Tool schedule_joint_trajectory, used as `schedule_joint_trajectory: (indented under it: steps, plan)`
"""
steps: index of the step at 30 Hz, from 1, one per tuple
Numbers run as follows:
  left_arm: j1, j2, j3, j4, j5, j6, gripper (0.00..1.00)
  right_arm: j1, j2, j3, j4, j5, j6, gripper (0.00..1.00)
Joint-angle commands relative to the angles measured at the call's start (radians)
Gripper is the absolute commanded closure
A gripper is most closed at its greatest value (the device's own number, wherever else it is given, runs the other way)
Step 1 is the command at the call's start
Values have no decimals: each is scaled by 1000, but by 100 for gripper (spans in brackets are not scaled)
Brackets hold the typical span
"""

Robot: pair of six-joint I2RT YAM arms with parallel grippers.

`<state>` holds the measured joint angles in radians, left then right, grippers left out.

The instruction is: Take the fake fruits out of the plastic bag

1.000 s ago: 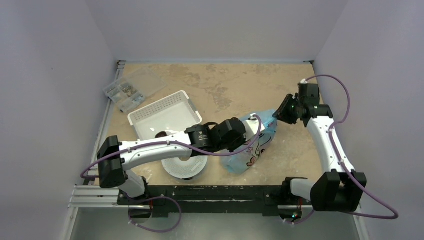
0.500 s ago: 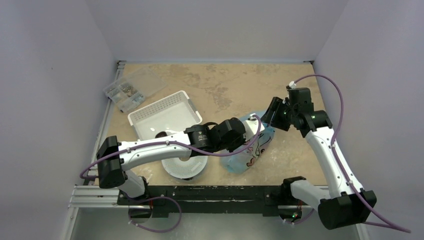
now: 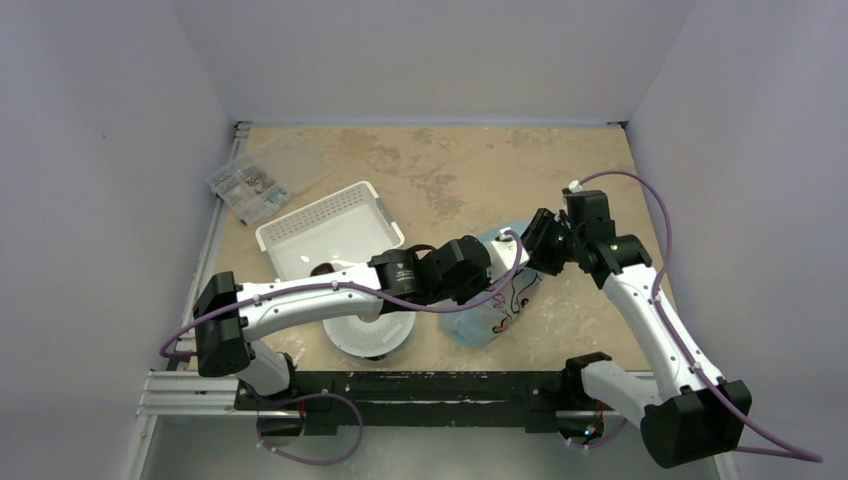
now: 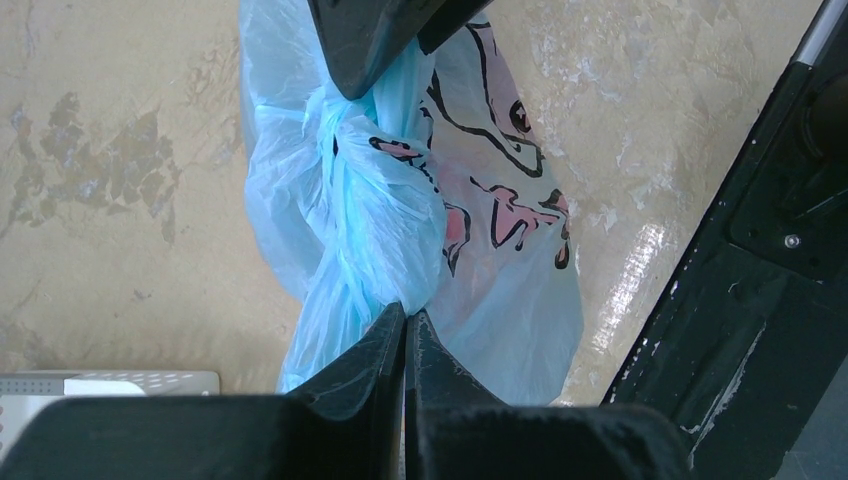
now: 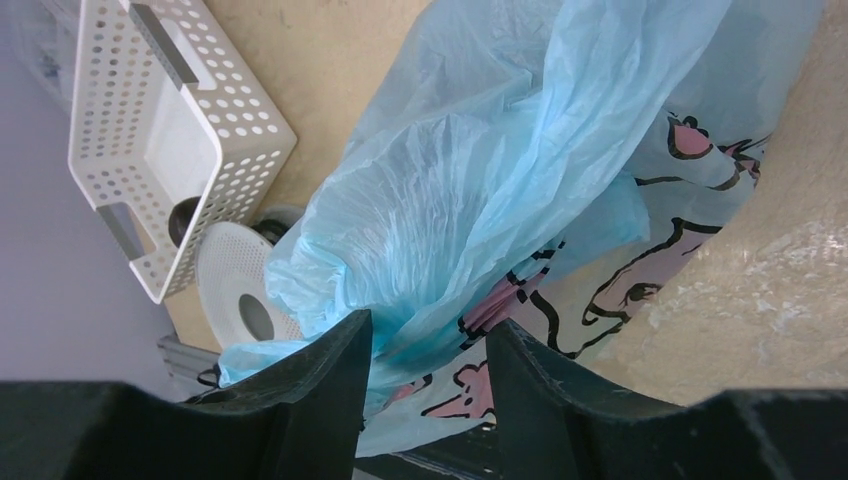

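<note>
The light-blue plastic bag [image 3: 497, 310] with a pink and black print lies right of centre. My left gripper [image 4: 406, 312] is shut on a twisted bunch of the plastic bag [image 4: 370, 210] near its top. My right gripper [image 5: 428, 335] is open at the bag's far upper edge, and loose folds of the plastic bag [image 5: 480, 180] hang between its parted fingers. Seen from above, the right gripper [image 3: 532, 243] sits just right of the left gripper [image 3: 497, 268]. No fake fruits show through the bag. A dark roundish piece [image 3: 322, 268] lies in the basket's near corner.
A white slotted basket [image 3: 330, 225] stands left of the bag, with a round white perforated disc [image 3: 370, 335] in front of it. A clear compartment box [image 3: 255, 180] sits at the far left. The black base rail [image 3: 400, 385] runs along the near edge.
My right arm has swung left and down from the right side onto the bag's top, and its jaws have opened. The left arm and its grip have not moved.
</note>
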<state>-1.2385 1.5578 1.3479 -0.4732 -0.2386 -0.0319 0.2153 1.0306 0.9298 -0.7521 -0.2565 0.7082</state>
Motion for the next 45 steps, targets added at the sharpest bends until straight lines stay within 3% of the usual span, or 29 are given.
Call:
schedule_joint_trajectory:
  steps: [1,10,14,18,21,29,38,41,43,45]
  plan:
    - [-7,-3,2,24,14,15,100,5,-21,-4,59,-15,38,59]
    - [-10,-9,0,25,38,16,100,2,4,51,113,84,117,100]
    - [-12,-15,0,26,38,20,100,-18,95,191,26,247,29,100]
    - [-14,-25,0,25,39,20,100,-129,143,254,17,389,-101,100]
    - [-15,-38,-3,29,42,21,100,-211,152,264,23,359,-140,100]
    - [-16,-54,1,27,86,-2,98,-205,113,238,94,158,-183,100]
    - [-13,-105,-34,66,91,-48,37,-86,90,189,94,106,-211,100]
    - [-9,-117,-32,52,120,-81,24,-40,73,155,136,77,-217,100]
    - [10,-120,-47,66,144,-99,21,-26,54,137,166,50,-219,100]
    - [55,-113,-78,106,224,-121,7,-15,25,114,207,38,-211,100]
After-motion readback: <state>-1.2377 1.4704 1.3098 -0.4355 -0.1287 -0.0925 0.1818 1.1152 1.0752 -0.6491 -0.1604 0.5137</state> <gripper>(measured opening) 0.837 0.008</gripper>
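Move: Loose folds of the blue plastic bag lie at my half-open right fingertips, perhaps 1 cm below and 1 cm to the left; the bag's body is about 7 cm back, 4 cm left and 13 cm lower. My left hand already pinches the bag, whose body lies roughly 2 cm back, 3 cm right and 14 cm below it. From that hand the spool is some 23 cm left, 7 cm back and 16 cm below. I close my right fingers on the loose plastic and pull forward and right, some 10 cm to the right and a little up, while my left hand keeps its pinch. Then I swing the right hand back left about 8 cm, fingers tilting up, still pinching the film; meanwhile my left hand lets go, opens wide and eases up and back a couple of centimetres. ##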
